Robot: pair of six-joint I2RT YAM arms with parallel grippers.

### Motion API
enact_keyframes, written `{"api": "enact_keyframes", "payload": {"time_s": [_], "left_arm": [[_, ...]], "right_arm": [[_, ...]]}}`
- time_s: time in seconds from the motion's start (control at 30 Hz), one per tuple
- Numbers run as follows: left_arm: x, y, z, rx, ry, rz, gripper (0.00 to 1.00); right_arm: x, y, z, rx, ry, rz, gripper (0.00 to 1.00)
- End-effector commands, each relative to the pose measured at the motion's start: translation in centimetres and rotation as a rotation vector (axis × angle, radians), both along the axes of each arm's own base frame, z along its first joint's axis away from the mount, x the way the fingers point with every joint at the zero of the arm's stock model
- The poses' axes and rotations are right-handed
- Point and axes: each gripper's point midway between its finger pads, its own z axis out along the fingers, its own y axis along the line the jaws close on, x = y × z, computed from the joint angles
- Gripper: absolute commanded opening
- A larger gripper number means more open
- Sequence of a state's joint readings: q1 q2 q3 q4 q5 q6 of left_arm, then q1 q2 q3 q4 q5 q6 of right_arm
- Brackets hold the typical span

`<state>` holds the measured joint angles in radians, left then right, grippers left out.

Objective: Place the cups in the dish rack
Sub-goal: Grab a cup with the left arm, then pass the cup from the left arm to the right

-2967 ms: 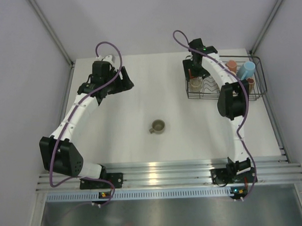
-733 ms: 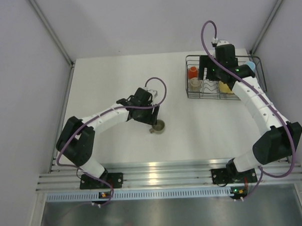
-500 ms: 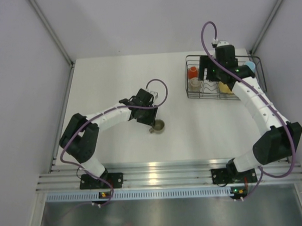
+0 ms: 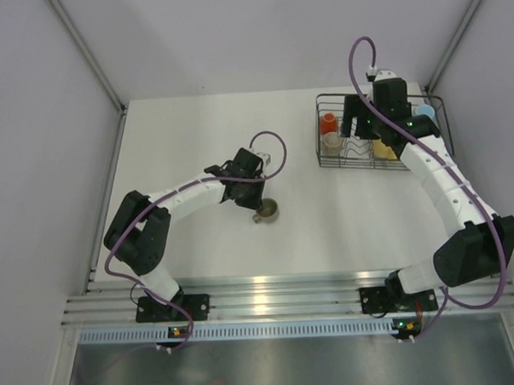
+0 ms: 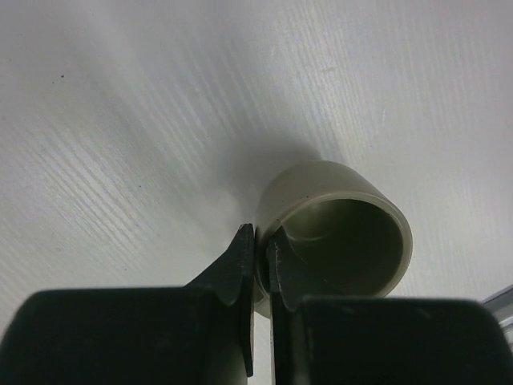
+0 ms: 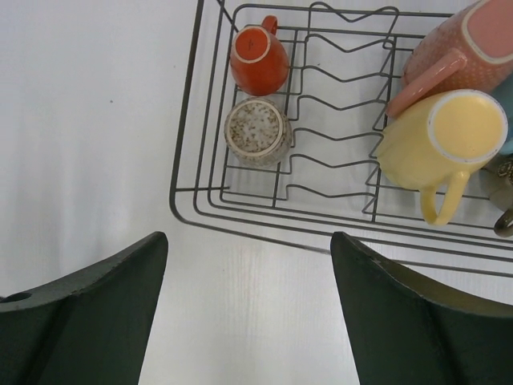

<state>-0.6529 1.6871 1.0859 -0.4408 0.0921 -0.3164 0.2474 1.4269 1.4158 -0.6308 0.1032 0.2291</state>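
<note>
A grey-olive cup (image 4: 270,212) (image 5: 345,233) stands on the white table near the middle. My left gripper (image 4: 259,206) (image 5: 261,249) is shut on its near wall, one finger inside the rim and one outside. The black wire dish rack (image 4: 358,165) (image 6: 173,191) sits at the back right. It holds an orange cup (image 6: 258,58), a speckled grey cup (image 6: 256,132), a yellow cup (image 6: 445,144) and a pink cup (image 6: 473,48); a light blue cup (image 4: 424,111) shows at its right end. My right gripper (image 4: 356,124) (image 6: 248,241) hovers open above the rack's front left part, holding nothing.
Wavy dividers (image 6: 337,104) run through the rack's middle between the cups. Aluminium rails (image 4: 270,298) line the near table edge and grey walls enclose the table on three sides.
My left gripper's jaws have come shut on the grey-olive cup's wall. The right arm has risen well up above the rack.
</note>
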Motion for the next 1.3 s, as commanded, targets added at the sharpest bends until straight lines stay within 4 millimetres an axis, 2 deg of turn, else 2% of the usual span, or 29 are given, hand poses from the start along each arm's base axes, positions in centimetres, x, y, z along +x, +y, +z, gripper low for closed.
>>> {"api": "enact_keyframes", "payload": {"time_s": [0.0,0.03,0.1,0.13,0.17,0.2,0.23,0.27,0.33,0.37,0.4,0.43,0.47,0.53,0.67,0.7,0.77,0.83,0.9,0.93,0.97,1.17,1.27], "left_arm": [[2.5,-2.7,5.4,-0.175,-0.07,0.028,0.0],[2.3,-3.4,6.3,-0.236,-0.04,0.013,0.0],[3.3,-3.7,8.8,-0.33,-0.026,0.048,0.0],[3.1,-4.2,9.9,-0.383,-0.003,0.03,0.0],[3.5,-4.3,11.0,-0.432,0.015,0.044,0.0],[3.9,-4.8,12.8,-0.488,0.013,0.029,0.0],[4.1,-5.2,13.9,-0.537,0.022,0.022,0.0],[3.6,-5.8,15.5,-0.634,0.091,0.005,0.0],[3.2,-6.7,17.3,-0.755,0.153,-0.02,0.0],[3.1,-7.6,20.0,-0.89,0.193,-0.046,0.0],[3.0,-8.0,21.7,-0.968,0.194,-0.076,0.0],[2.6,-8.2,21.7,-1.016,0.239,-0.074,0.0],[2.3,-8.7,24.6,-1.126,0.261,-0.101,0.0],[2.1,-8.8,25.7,-1.185,0.298,-0.098,0.0],[1.7,-8.8,29.2,-1.3,0.349,-0.096,0.0],[1.6,-8.7,30.5,-1.342,0.316,-0.128,0.0],[1.6,-8.6,31.4,-1.398,0.372,-0.104,0.0],[1.4,-8.3,33.1,-1.483,0.338,-0.144,0.0],[1.7,-8.1,33.5,-1.554,0.412,-0.119,0.0],[1.3,-7.7,34.7,-1.615,0.379,-0.161,0.0],[1.6,-8.0,34.4,-1.633,0.445,-0.138,0.0],[1.4,-9.4,34.7,-1.65,0.463,-0.154,0.0],[1.7,-9.4,34.7,-1.656,0.462,-0.147,0.0]], "right_arm": [[-0.1,0.7,3.8,0.073,-0.138,0.064,0.83],[-0.1,1.0,5.0,0.096,-0.184,0.089,0.83],[-0.8,2.0,5.2,0.146,-0.199,0.163,0.84],[-0.9,2.1,6.6,0.17,-0.253,0.181,0.84],[-1.3,2.4,6.3,0.188,-0.254,0.207,0.84],[-1.8,3.3,6.9,0.224,-0.273,0.265,0.84],[-2.1,3.6,8.2,0.252,-0.323,0.293,0.84],[-2.4,4.1,8.1,0.274,-0.328,0.328,0.84],[-3.7,5.6,9.3,0.343,-0.352,0.428,0.84],[-3.9,6.2,9.9,0.365,-0.378,0.466,0.84],[-4.6,7.2,10.4,0.398,-0.381,0.527,0.84],[-4.9,7.7,11.0,0.435,-0.384,0.551,0.84],[-5.4,8.4,11.7,0.461,-0.403,0.608,0.84],[-5.9,9.1,12.6,0.513,-0.41,0.646,0.84],[-7.1,10.4,14.7,0.598,-0.448,0.744,0.84],[-7.7,10.8,15.2,0.627,-0.451,0.782,0.84],[-8.1,11.1,15.6,0.649,-0.45,0.809,0.84],[-8.8,11.5,16.3,0.669,-0.464,0.843,0.84],[-9.7,11.8,16.8,0.709,-0.458,0.874,0.84],[-10.0,11.9,17.5,0.715,-0.488,0.894,0.84],[-10.4,12.1,17.6,0.742,-0.474,0.906,0.84],[-11.2,12.7,18.4,0.761,-0.487,0.948,0.84],[-11.2,12.9,18.2,0.769,-0.478,0.95,0.84]]}}
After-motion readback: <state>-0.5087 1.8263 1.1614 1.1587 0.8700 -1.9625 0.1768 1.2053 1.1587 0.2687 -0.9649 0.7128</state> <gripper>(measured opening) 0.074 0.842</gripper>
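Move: My left fingers are already shut on the left wall of the grey cup, whose middle is about 3 cm to their right and 2 cm lower. My open right gripper, where I'm taking the cup, waits some 31 cm to the right, 11 cm ahead and 20 cm above my left hand. From my right hand the cup is about 28 cm left, 12 cm back and 22 cm down; the dish rack's middle is roughly 10 cm ahead, 5 cm right and 20 cm below. Keeping my pinch on the cup wall, I lift my left hand about 30 cm and carry it some 10 cm to the right, rolling it about 90 degrees from pointing down to pointing right, cup base towards my right gripper. Meanwhile my right hand rises about 16 cm, moves left and back off the rack, and swings round to point left at the cup, fingers staying wide open. ##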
